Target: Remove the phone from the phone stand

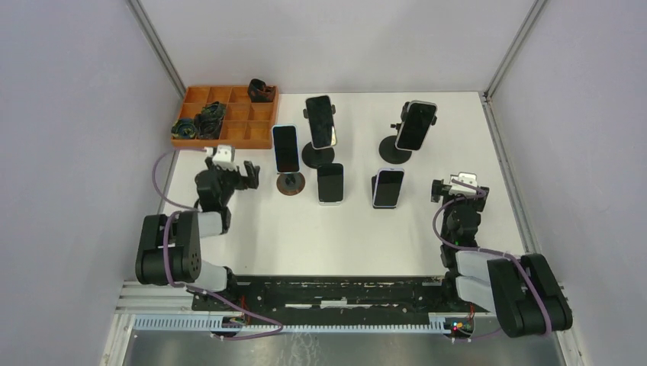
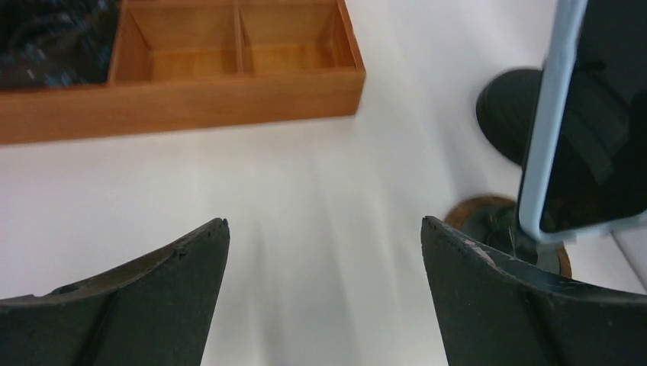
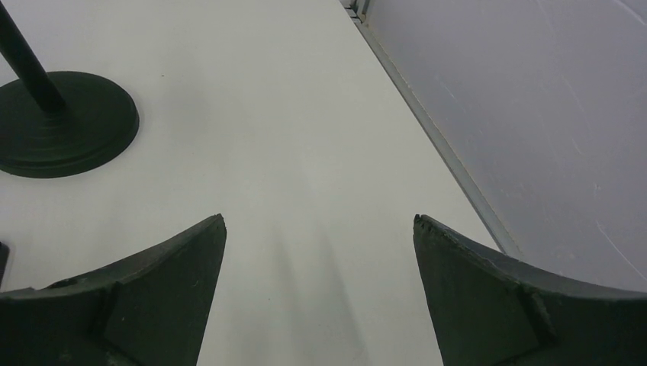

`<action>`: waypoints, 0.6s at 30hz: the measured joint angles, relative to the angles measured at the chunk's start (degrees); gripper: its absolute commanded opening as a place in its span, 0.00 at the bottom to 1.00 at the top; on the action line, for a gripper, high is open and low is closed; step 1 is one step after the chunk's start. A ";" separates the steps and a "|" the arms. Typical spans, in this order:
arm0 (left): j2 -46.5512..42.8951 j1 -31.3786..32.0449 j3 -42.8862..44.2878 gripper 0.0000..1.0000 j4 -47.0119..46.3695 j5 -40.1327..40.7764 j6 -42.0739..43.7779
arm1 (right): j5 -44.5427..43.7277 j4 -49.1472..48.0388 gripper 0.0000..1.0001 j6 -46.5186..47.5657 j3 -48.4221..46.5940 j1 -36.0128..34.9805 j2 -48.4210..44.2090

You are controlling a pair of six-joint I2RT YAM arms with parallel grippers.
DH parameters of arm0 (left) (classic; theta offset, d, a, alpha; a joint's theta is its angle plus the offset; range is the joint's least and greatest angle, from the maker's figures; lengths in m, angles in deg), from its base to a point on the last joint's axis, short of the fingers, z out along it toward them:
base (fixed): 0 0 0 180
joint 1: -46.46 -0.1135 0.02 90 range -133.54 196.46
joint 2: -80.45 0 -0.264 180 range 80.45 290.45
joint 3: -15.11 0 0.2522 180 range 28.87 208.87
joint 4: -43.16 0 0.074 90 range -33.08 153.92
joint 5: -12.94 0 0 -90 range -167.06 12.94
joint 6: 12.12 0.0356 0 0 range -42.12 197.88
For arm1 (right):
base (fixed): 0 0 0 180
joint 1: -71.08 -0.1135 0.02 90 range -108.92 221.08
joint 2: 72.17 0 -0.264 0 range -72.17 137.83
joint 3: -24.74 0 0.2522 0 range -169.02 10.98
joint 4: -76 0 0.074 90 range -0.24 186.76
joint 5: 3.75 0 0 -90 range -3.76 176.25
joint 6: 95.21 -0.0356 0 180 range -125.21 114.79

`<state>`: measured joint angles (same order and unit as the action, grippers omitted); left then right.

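Several phones stand on the white table. The nearest to my left gripper [image 1: 239, 178] is a white-edged phone [image 1: 286, 148] upright on a stand with a round brown base [image 1: 290, 184]. In the left wrist view that phone [image 2: 587, 130] and its stand base [image 2: 488, 225] lie just right of my open left gripper [image 2: 324, 229], with nothing between the fingers. My right gripper [image 1: 460, 194] hovers open and empty near the right table edge [image 3: 319, 225]. A black stand base [image 3: 65, 126] lies to its far left.
An orange compartment tray [image 1: 225, 116] with dark items sits at the back left, seen close ahead of the left gripper [image 2: 183, 91]. Two taller black stands hold phones [image 1: 321, 120] [image 1: 416, 126]. Two more phones [image 1: 330, 183] [image 1: 388, 187] sit mid-table. A grey wall [image 3: 534, 114] bounds the right.
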<state>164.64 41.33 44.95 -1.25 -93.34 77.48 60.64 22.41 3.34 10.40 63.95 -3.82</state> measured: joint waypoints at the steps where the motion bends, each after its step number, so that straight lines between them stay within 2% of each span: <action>1: -0.87 -0.17 2.82 1.00 4.68 -0.33 0.04 | -0.20 2.16 0.98 -0.52 -0.02 -0.11 -1.84; 6: -2.64 -0.66 25.64 1.00 30.16 -2.73 2.93 | -0.39 11.74 0.98 -5.92 -0.17 -0.26 -11.30; 10: -2.32 -1.01 38.32 1.00 48.89 -6.95 6.78 | 0.20 22.71 0.98 -12.02 -2.91 -0.26 -16.76; 15: 2.29 -1.18 49.79 1.00 67.63 -15.98 12.02 | 1.86 37.38 0.98 -22.80 -10.69 -0.24 -18.51; 18: 5.25 -1.18 52.13 1.00 75.28 -21.86 14.23 | 8.07 44.92 0.98 -27.36 -15.47 -0.20 -18.32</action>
<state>169.88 40.15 97.08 74.02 -115.19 91.71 68.70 67.32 -24.02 -5.08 63.75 -22.13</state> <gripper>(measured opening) 0.997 0.982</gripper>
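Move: The light-blue phone on the wood-based stand is about 16 cm right of the left hand, some 4 cm farther out and 4 cm higher. The black phone lies roughly 25 cm right, 11 ahead and 6 up; the organiser's middle is 18 cm straight ahead, 7 below. For the right hand, the purple phone sits about 21 cm left, 4 ahead, 3 below; the tall-stand phone 13 left, 14 ahead, 7 up. Up and forward first, the empty left hand rises nearly 12 cm while reaching out some 7, then eases back, right and slightly down towards the light-blue phone, turning about 25 degrees clockwise and tipping down. The right hand drifts left and up, around 4 cm, towards the purple phone, rolling its left side up; both grippers stay open. ##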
